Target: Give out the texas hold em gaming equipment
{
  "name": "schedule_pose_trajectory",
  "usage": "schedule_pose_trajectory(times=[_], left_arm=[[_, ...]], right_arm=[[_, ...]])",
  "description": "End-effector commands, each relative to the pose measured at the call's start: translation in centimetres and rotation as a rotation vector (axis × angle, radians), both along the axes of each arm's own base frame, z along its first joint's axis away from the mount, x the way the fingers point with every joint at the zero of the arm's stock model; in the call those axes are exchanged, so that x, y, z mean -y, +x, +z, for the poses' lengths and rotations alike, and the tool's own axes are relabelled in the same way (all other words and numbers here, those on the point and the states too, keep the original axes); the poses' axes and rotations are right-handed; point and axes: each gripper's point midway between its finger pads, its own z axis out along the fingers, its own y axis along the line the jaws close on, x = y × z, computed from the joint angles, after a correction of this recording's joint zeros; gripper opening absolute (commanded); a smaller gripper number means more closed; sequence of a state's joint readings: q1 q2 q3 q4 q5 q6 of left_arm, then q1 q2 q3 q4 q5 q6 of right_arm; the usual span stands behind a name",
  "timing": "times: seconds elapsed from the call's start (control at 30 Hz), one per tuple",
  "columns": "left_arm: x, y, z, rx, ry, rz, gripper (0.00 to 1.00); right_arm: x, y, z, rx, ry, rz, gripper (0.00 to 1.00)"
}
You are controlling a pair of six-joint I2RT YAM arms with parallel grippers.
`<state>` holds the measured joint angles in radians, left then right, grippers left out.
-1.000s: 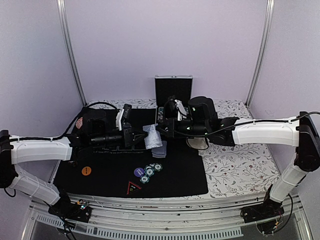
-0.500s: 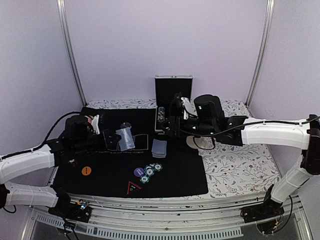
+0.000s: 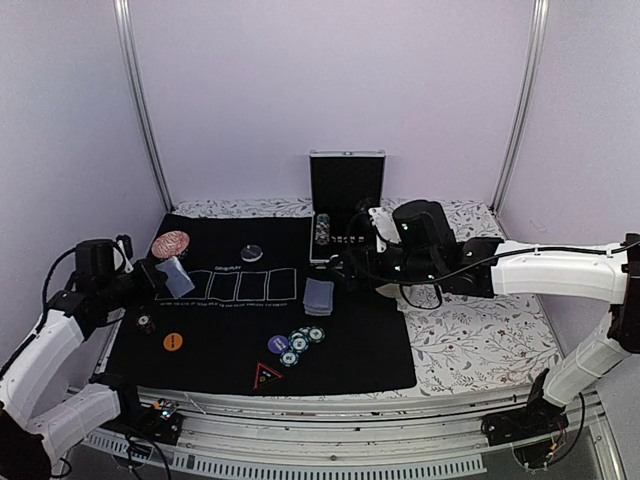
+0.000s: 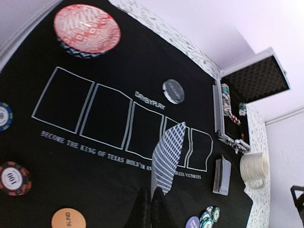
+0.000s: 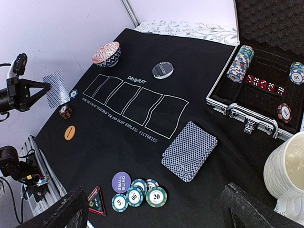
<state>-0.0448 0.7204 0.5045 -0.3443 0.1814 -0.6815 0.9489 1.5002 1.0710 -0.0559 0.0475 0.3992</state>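
A blue-grey-backed playing card stands on edge between the fingertips of my left gripper, which is shut on it above the mat's left edge; from above the card shows there too. The deck of cards lies face down mid-mat. Below it sit green-and-white poker chips beside a purple button. An orange button lies at the left. My right gripper hangs open above the deck and chips, holding nothing; in the top view the right gripper is near the case.
An open metal case with chip stacks and dice stands at the back. A cream mug sits right of the deck. A red patterned bowl, a silver disc, two loose chips and a triangular marker lie on the black mat.
Both grippers met over the mat's middle on a card. The right gripper opened and drew back to the right. The left arm swung far left, carrying the card.
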Motion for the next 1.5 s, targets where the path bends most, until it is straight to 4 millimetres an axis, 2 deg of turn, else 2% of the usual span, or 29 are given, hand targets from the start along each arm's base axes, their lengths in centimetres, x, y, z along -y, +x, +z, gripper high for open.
schedule_pose_trajectory(times=[0.0, 0.07, 0.13, 0.23, 0.33, 0.47, 0.53, 0.63, 0.73, 0.8, 0.97, 1.2, 1.37, 1.47], left_arm=[[-2.8, -0.4, -2.1, -0.074, -0.055, 0.038, 0.0], [-4.7, -0.4, -2.8, -0.098, -0.071, 0.083, 0.0], [-5.3, -0.8, -4.1, -0.149, -0.094, 0.094, 0.0], [-4.1, -1.8, -6.3, -0.217, -0.204, 0.102, 0.0], [-2.6, -2.7, -7.3, -0.235, -0.332, 0.114, 0.0], [-2.6, -4.8, -8.1, -0.283, -0.301, 0.175, 0.0], [-2.4, -5.9, -9.2, -0.354, -0.278, 0.181, 0.0], [-0.9, -6.2, -10.1, -0.416, -0.314, 0.138, 0.0], [-0.4, -6.5, -10.7, -0.453, -0.333, 0.132, 0.0], [-0.2, -6.5, -11.0, -0.458, -0.343, 0.13, 0.0], [-0.6, -4.1, -9.6, -0.358, -0.326, 0.114, 0.0], [-0.2, -4.9, -12.3, -0.459, -0.346, 0.113, 0.0], [-0.9, -3.9, -12.2, -0.418, -0.323, 0.136, 0.0], [-1.1, -4.1, -12.6, -0.433, -0.312, 0.143, 0.0]], right_arm=[[0.7, -0.4, -0.4, 0.017, -0.034, 0.001, 0.99], [1.0, -0.4, -0.9, 0.016, -0.053, -0.003, 0.99], [1.4, -0.4, -1.2, 0.015, -0.071, -0.011, 0.99], [1.9, -0.4, -1.7, 0.019, -0.086, -0.024, 0.99], [2.0, -0.3, -1.8, 0.021, -0.095, -0.029, 0.99], [1.8, -0.2, -1.9, 0.021, -0.098, -0.026, 0.99], [1.5, -0.1, -2.1, 0.018, -0.102, -0.02, 0.99], [1.0, 0.0, -2.1, 0.015, -0.103, -0.008, 0.99], [0.4, 0.1, -2.2, 0.004, -0.108, 0.007, 0.99], [0.2, 0.1, -2.2, 0.001, -0.106, 0.01, 0.99], [0.0, 0.2, -2.5, -0.007, -0.112, 0.014, 0.99], [0.1, 0.2, -2.7, -0.011, -0.128, 0.009, 0.99], [0.0, 0.3, -3.1, -0.02, -0.135, 0.012, 0.99], [0.1, 0.2, -3.3, -0.025, -0.145, 0.013, 0.99]])
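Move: The orange BIG BLIND button, beside which the left hand's pinched card is headed, lies about 6 cm back, 1 cm right and 16 cm below that hand. The red 100 chip is about 1 cm back and 7 cm left, the nearest card outline 9 cm ahead and 1 cm left. From the right hand, the card deck lies 7 cm ahead, 5 cm left and 20 cm below; BIG BLIND is some 41 cm left, 4 cm back. The left hand lowers its card about 13 cm and back towards BIG BLIND; open right sinks 4 cm. ##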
